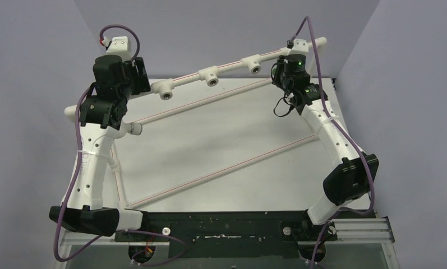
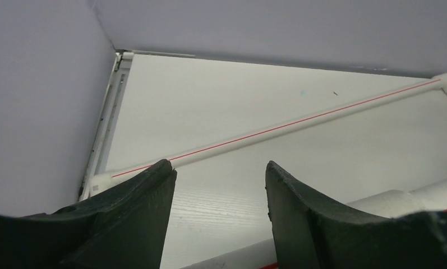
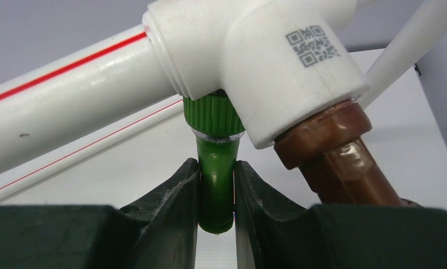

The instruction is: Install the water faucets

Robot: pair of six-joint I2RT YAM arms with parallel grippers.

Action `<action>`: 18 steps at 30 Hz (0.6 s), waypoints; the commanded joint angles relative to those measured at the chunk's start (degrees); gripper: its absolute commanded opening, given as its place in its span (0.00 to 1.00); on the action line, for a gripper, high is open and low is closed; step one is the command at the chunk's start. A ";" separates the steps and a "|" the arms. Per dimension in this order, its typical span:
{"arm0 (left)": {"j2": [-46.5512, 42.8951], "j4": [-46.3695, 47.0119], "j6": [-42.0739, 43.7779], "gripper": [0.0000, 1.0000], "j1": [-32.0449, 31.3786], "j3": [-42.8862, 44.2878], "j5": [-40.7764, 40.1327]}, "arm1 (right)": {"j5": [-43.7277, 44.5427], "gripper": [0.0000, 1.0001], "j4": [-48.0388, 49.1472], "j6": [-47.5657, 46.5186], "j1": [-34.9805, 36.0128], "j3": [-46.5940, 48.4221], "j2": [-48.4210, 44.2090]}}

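In the right wrist view my right gripper [image 3: 216,163] is shut on the bright green water faucet [image 3: 215,185]. It clamps the faucet's smooth stem, and the ribbed, silver-rimmed end sits up against the underside of a white tee socket [image 3: 277,61]. The reddish-brown faucet [image 3: 339,162] stands in that socket's front opening, just right of my fingers. From above, the right gripper [image 1: 293,56] is at the far right end of the raised pipe, and only a bit of the green faucet shows there. My left gripper [image 2: 218,165] stands open with nothing between its fingers, above the frame's left end.
The white pipe frame has three more tee sockets along its raised bar, such as the middle one [image 1: 211,77]. Thin red-striped pipes [image 2: 299,123] cross the white table. A thicker pipe [image 2: 389,202] runs under my left fingers. Grey walls enclose the left, back and right.
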 commanded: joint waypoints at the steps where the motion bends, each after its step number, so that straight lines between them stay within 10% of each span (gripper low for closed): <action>1: -0.94 -7.63 -0.69 0.57 -0.23 -1.59 11.87 | 9.48 0.00 -1.65 -2.18 -5.80 5.29 2.88; 18: -2.19 -1.05 -5.72 0.57 -5.79 -7.42 23.46 | 2.63 0.00 -11.33 -0.46 -16.73 19.90 12.30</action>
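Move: The right hand already grips the green faucet, its ribbed knob up under the brown faucet's tee, which sits about 4 cm ahead, 3 cm right and 3 cm above. The brown faucet is about 6 cm right, level in reach and height; the next open tee is some 12 cm left, level in reach and 3 cm above. The empty left hand has an open tee roughly 11 cm right, 3 cm back and 8 cm below; the rail under it runs about 6 cm back and 8 cm below. Keeping its pinch on the green faucet, which stays against the brown faucet's tee, the right hand shoves right about 8 cm, edging 3 cm forward early on, then tips about 10 degrees down as it turns slightly clockwise. The left hand, fingers still open above the rail, sweeps some 9 cm right and slightly back, turning about 20 degrees clockwise. ##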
